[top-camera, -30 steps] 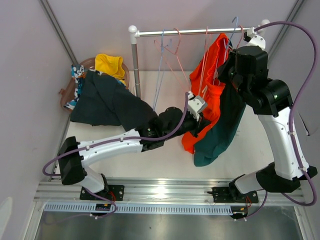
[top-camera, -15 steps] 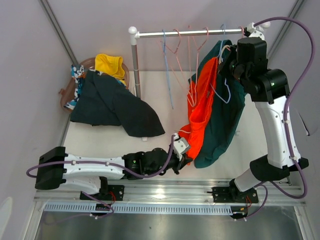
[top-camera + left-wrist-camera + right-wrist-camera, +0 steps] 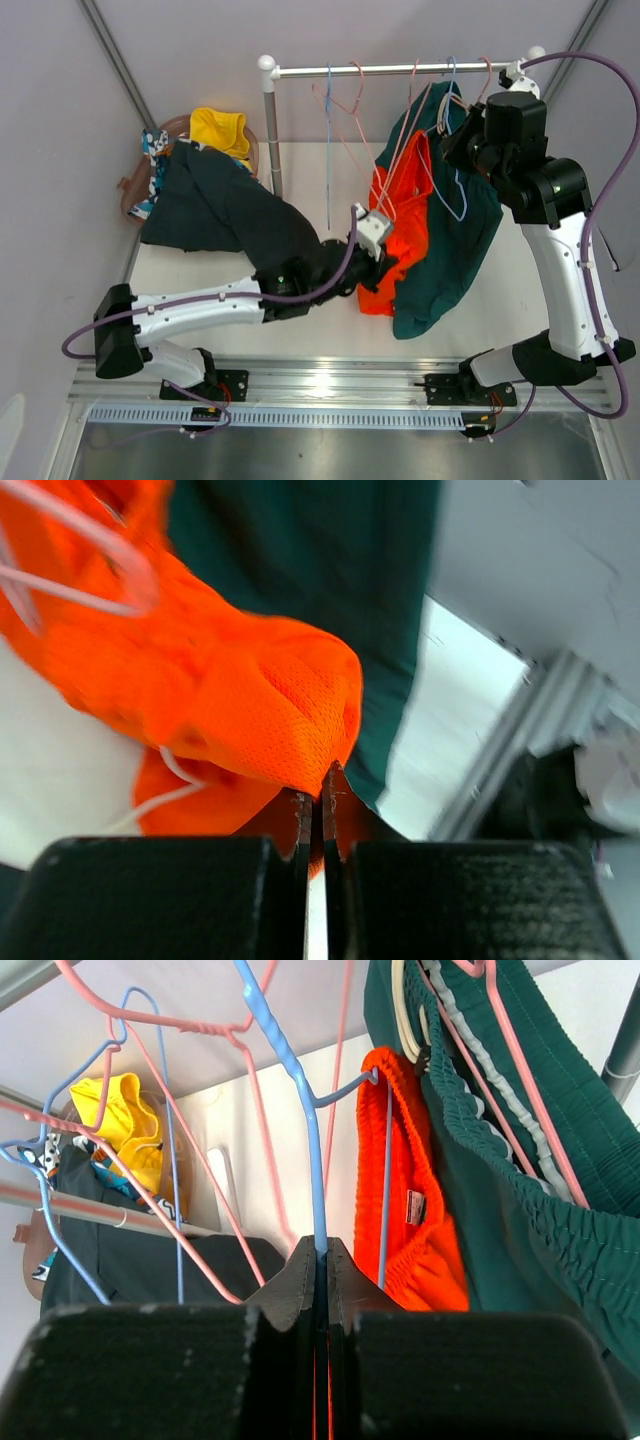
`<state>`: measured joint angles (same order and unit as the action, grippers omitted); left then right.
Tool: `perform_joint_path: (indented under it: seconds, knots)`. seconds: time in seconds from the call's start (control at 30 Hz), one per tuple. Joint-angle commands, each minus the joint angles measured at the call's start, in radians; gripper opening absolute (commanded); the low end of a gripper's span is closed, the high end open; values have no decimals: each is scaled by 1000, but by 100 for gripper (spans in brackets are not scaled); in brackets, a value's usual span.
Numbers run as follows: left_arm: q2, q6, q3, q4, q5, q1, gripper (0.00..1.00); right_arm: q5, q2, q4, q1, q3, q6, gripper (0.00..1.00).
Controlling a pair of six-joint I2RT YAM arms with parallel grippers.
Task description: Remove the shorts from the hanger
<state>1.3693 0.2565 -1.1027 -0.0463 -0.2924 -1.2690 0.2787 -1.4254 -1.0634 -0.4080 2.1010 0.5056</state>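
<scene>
The orange-red shorts [image 3: 405,230] hang on a blue hanger [image 3: 452,195] from the rail, in front of the larger teal green shorts [image 3: 465,240]. My left gripper [image 3: 383,265] is shut on the lower hem of the orange-red shorts [image 3: 250,700], with the teal shorts [image 3: 320,570] behind. My right gripper [image 3: 455,135] is shut on the blue hanger wire [image 3: 285,1060] just right of the orange-red waistband [image 3: 415,1220], in front of the teal shorts [image 3: 540,1210]. The yellow shorts [image 3: 220,130], patterned shorts [image 3: 155,165] and dark navy shorts [image 3: 230,210] lie piled at the left.
A metal rail [image 3: 380,68] on a white post [image 3: 270,130] carries several bare pink and blue wire hangers [image 3: 340,110]. A brown basket [image 3: 130,190] sits under the pile at the left wall. An aluminium rail [image 3: 330,380] runs along the near edge.
My left gripper has moved down a little, keeping hold of the orange-red hem. The right arm shifted slightly right and the hangers swung.
</scene>
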Motion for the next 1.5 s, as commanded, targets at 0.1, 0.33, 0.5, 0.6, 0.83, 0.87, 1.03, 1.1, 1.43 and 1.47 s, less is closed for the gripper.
perform_joint_path:
  seconds: [0.1, 0.33, 0.5, 0.6, 0.83, 0.87, 1.03, 1.1, 1.43, 1.47]
  knots:
    - [109, 89, -30, 138, 30, 129, 0, -10, 49, 83, 3, -15, 24, 0]
    - [205, 144, 24, 154, 36, 154, 0, -18, 40, 111, 5, -29, 30, 0]
    - [13, 151, 87, 207, -20, 59, 0, -22, 25, 132, 5, -52, 19, 0]
    - [-180, 185, 20, 383, -117, -3, 0, -19, 16, 144, 5, -87, 8, 0]
    - [-476, 161, -355, 906, -414, -13, 0, -16, 31, 197, 23, -197, 7, 0]
    - [-487, 152, -385, 951, -474, -13, 0, -15, 31, 195, 23, -200, 7, 0]
    - [-490, -41, -495, 961, -700, 61, 0, -21, 52, 206, 24, -239, 8, 19]
    - [-475, -139, -523, 862, -700, 123, 0, -24, 71, 215, 26, -265, 14, 86]
    - [-104, -216, -920, 780, -156, 918, 0, -29, 125, 232, 26, -357, 13, 99]
    - [-48, -201, -962, 758, -111, 956, 0, -35, 128, 232, 28, -371, 13, 100]
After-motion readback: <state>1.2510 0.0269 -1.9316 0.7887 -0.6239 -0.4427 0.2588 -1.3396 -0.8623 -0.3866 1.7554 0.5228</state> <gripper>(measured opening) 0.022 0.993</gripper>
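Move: The left hand already grips the orange shorts; the basket they go to is about 32 cm ahead, 45 cm left and 20 cm below. From that hand, the black shorts over the basket are some 23 cm ahead, 36 cm left, the rack's left post 26 cm ahead, 21 cm left. The right hand pinches the blue hanger; the rail lies about 9 cm ahead and 12 cm above, the green shorts 3 cm back, 7 cm right and 20 cm below. Keeping its pinch on the orange shorts, the left hand tugs them forward and about 15 cm down, then climbs back up and sweeps nearly 40 cm left and well above its start, turning some 65 degrees counter-clockwise and finally reaching forward towards the basket. The right hand keeps the blue hanger pinched, eases about 3 cm forward and down, then opens wide, lets go and sinks a little more. ##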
